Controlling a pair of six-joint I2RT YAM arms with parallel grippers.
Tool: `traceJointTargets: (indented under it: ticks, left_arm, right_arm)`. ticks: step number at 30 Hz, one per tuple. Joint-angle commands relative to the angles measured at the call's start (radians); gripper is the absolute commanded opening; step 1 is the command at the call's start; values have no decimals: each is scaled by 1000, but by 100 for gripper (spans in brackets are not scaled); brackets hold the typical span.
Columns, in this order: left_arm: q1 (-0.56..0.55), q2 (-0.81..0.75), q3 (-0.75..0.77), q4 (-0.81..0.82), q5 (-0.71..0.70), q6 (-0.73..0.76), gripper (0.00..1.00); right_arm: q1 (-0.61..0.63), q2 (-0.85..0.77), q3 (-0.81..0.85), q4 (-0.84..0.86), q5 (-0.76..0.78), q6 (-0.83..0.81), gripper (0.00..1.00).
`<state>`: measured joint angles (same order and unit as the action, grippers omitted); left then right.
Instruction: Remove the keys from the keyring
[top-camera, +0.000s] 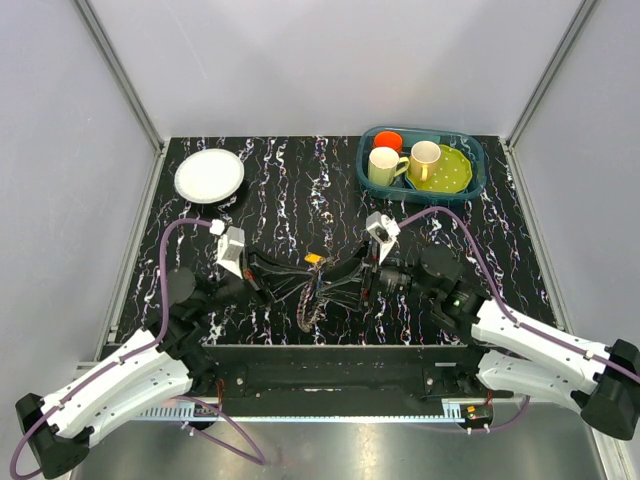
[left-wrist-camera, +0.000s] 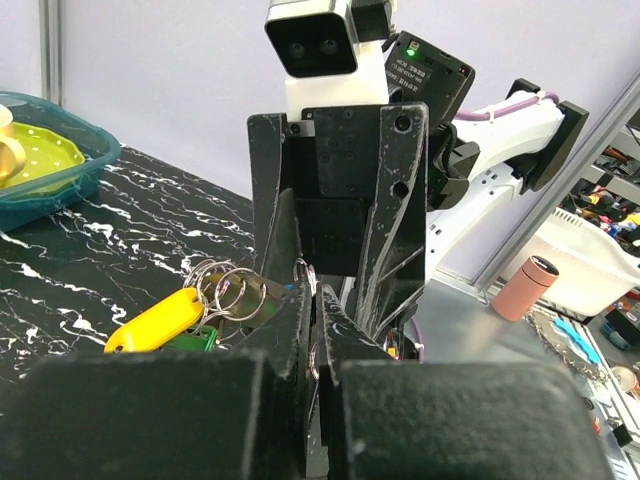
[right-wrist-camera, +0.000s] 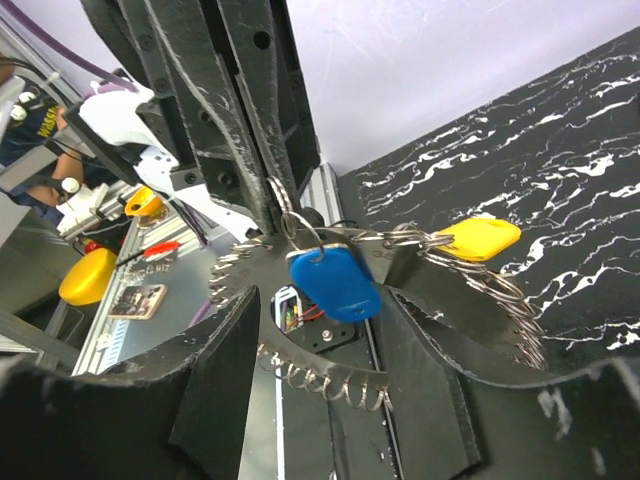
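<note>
The keyring hangs above the table's near middle, a dark band edged with small split rings and grey keys. A blue-headed key and a yellow one dangle from it. My left gripper is shut on the keyring's thin metal edge, with the yellow tag and a green one to its left. My right gripper faces it, open, its fingers straddling the band. From above, both grippers meet around the keyring.
A round white plate lies at the back left. A teal basket at the back right holds two mugs, an orange cup and a green dish. The table's front edge runs just behind both arm bases.
</note>
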<state>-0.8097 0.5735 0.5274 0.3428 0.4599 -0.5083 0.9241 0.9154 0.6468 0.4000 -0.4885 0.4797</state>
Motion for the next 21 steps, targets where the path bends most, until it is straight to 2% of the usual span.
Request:
traceJointTargets:
  ticks: [1, 6, 12, 17, 18, 21]
  left_arm:
    - [4, -9, 22, 59, -43, 24, 0]
    - [4, -9, 26, 39, -59, 34, 0]
    - [3, 8, 45, 4, -76, 54, 0]
    - [4, 9, 51, -8, -92, 65, 0]
    - [4, 11, 51, -11, -102, 67, 0]
    - [4, 12, 52, -16, -112, 67, 0]
  right_arm:
    - [16, 36, 25, 62, 28, -67, 57]
    - [25, 50, 34, 57, 80, -99, 55]
    - [32, 53, 33, 46, 133, -128, 46]
    - [33, 56, 34, 37, 130, -139, 29]
    - [33, 59, 34, 37, 126, -138, 22]
    - [35, 59, 30, 37, 120, -139, 10]
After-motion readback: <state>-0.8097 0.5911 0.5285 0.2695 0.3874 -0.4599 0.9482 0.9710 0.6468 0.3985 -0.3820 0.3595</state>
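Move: The right hand, its fingers parted around the end of the hanging blue key tag, has that tag's middle about 2 cm to its left and 1 cm ahead, level with it; the yellow tag is some 6 cm ahead and 3 cm left, and the big keyring's middle about 4 cm left and 3 cm below, neither ahead nor back. From the left hand, already shut on the small ring that carries it, the blue tag is about 1 cm ahead, 2 cm right and 3 cm below. The right hand dips about 2 cm and edges some 1 cm left so that its open fingers come further over the blue tag, then carries on forward, about 2 cm in all, while they close from a little over half open to nearly shut and pinch the tag between their tips. The left hand keeps its shut grip on the small ring above the tag and travels along with it, some 2 cm forward and 2 cm down, turning slightly counter-clockwise. ##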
